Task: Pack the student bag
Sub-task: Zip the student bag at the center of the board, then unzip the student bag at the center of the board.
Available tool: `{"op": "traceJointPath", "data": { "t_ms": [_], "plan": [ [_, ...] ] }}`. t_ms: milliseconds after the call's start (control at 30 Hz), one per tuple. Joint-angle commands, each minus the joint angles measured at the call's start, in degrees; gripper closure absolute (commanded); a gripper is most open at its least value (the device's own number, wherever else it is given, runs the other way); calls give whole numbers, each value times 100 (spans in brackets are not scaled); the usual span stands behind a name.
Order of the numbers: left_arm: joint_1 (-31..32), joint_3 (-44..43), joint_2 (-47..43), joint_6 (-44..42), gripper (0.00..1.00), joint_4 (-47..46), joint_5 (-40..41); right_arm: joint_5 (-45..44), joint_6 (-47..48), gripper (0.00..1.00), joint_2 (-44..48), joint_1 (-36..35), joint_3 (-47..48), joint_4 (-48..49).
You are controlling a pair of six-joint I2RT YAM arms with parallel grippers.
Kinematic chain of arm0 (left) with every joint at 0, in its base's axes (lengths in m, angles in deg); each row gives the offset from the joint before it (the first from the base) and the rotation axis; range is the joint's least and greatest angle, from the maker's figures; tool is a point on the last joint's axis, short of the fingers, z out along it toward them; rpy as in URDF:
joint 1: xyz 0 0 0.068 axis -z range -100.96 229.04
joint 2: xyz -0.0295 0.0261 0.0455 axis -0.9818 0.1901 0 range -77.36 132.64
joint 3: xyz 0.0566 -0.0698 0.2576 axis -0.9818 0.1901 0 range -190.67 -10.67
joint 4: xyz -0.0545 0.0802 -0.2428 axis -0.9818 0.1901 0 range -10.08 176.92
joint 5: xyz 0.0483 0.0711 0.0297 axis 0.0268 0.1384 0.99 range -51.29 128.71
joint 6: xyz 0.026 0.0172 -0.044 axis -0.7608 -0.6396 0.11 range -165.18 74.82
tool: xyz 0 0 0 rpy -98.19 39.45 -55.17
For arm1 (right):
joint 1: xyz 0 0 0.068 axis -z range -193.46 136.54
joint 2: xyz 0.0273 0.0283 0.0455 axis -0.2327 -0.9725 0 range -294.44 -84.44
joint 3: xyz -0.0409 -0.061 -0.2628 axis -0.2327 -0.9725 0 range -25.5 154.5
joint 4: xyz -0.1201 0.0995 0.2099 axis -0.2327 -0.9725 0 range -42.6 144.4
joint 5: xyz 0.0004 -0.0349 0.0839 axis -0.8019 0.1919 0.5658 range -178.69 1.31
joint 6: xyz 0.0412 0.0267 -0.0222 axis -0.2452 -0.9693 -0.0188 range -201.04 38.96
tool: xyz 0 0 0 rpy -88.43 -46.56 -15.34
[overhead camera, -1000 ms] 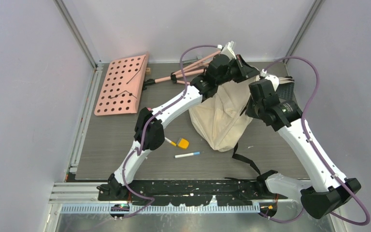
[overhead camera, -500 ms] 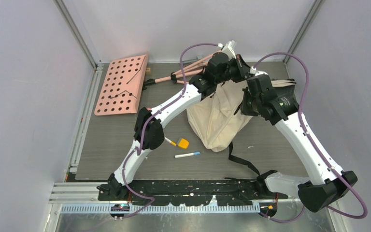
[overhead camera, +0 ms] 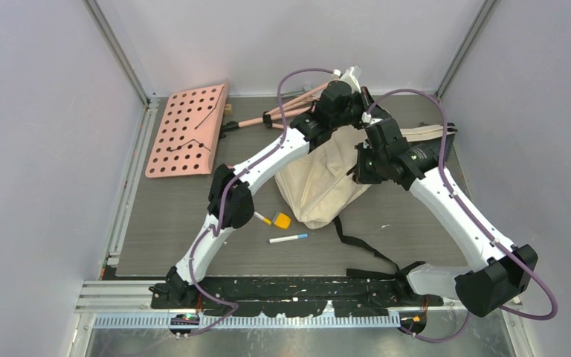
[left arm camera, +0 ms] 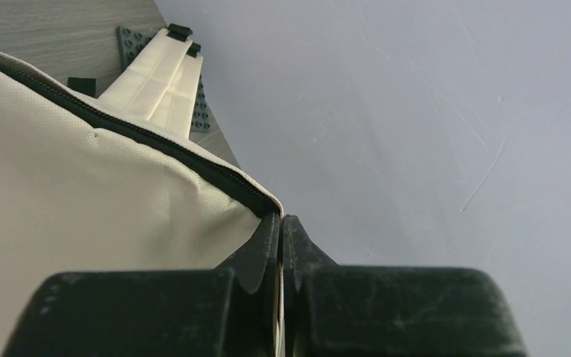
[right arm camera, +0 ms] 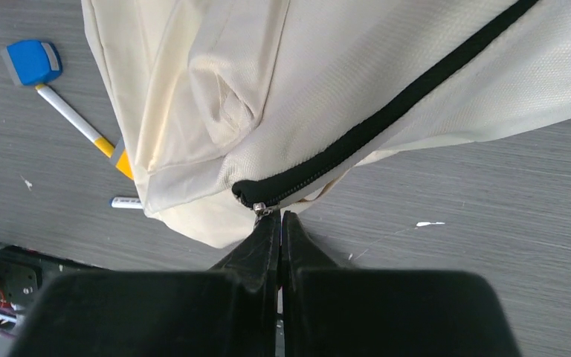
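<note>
The student bag (overhead camera: 320, 182), cream cloth with a black zipper, hangs slumped at mid-table. My left gripper (overhead camera: 363, 110) is shut on its upper rim; in the left wrist view the left gripper (left arm camera: 281, 217) pinches the cloth edge beside the zipper of the student bag (left arm camera: 82, 201). My right gripper (overhead camera: 358, 169) is lower on the bag's right side. In the right wrist view the right gripper (right arm camera: 279, 216) is shut on the metal zipper pull (right arm camera: 260, 209) at the end of the black zipper (right arm camera: 386, 111). The bag's inside is hidden.
A yellow-orange tool (overhead camera: 279, 220) and a white marker (overhead camera: 288, 239) lie left of the bag. A black strap (overhead camera: 360, 242) trails toward the near edge. At the back left lie a pink perforated board (overhead camera: 187, 130) and pink rods (overhead camera: 286, 111). Walls enclose the table.
My right gripper has moved left and a little nearer along the bag. The bag and its trailing strap have shifted left with it. The left gripper stays shut at the rim.
</note>
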State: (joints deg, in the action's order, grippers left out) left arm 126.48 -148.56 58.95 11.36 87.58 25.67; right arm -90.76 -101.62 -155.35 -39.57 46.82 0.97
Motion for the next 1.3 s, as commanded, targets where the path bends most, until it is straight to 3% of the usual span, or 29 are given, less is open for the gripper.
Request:
{"op": "traceJointPath", "data": {
  "t_ms": [0, 100, 267, 400, 633, 867, 900, 1000, 1033, 1133, 1267],
  "plan": [
    [-112, -650, -358, 111, 100, -1891, 707, 1836, 82, 99, -61, -455, -192, -763],
    [-112, -467, -442, 147, 100, -1944, 640, 1566, -63, 98, 6, -456, -68, -687],
    [-111, 466, -877, 156, 100, -2240, 428, 173, -339, 56, 144, -457, 552, -815],
    [-112, 1191, -1159, 186, 100, -2380, 122, -1024, -575, 36, 244, -437, 1173, -1070],
    [-112, 1613, -1294, 287, 100, -2590, -209, -2230, -680, 23, 433, -241, 1667, -1366],
    [-108, 1709, -1308, 136, 98, -2466, -396, -1902, -561, 19, 378, 730, 1495, -1252],
    [-109, 1777, -1346, 33, 91, -2410, -420, -1722, -557, 18, 382, 969, 1456, -1193],
    [-112, 2159, -1563, -441, 52, -2134, -486, -1381, -545, 17, 366, 1390, 1239, -860],
    [-112, 2301, -1672, -643, 44, -2019, -513, -1334, -544, 16, 363, 1438, 1196, -795],
    [-142, 2757, -2008, -1160, 35, -1720, -628, -1169, -575, 16, 296, 1569, 1028, -476],
    [-273, 3478, -2540, -1547, 31, -1557, -699, -1061, -544, 16, 136, 1607, 932, -261]
  ]
}}
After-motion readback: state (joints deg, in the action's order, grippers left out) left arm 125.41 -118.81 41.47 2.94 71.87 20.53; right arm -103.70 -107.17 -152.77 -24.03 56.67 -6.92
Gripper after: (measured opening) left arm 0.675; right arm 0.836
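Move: The right fingertips still pinch the zipper pull; the bag corner held up by the left hand stands some 15 cm farther out, 6 cm right and 11 cm higher. The yellow block lies about 14 cm back, 20 cm left, the blue-capped marker 19 cm back, 18 cm left, both some 20 cm below. The left hand keeps that corner between its fingertips, the pull being about 15 cm back, 6 cm left and 11 cm below. Right hand opens off zipper pull, lifts, swings 11 cm right; left hand then opens, backing off bag corner. ##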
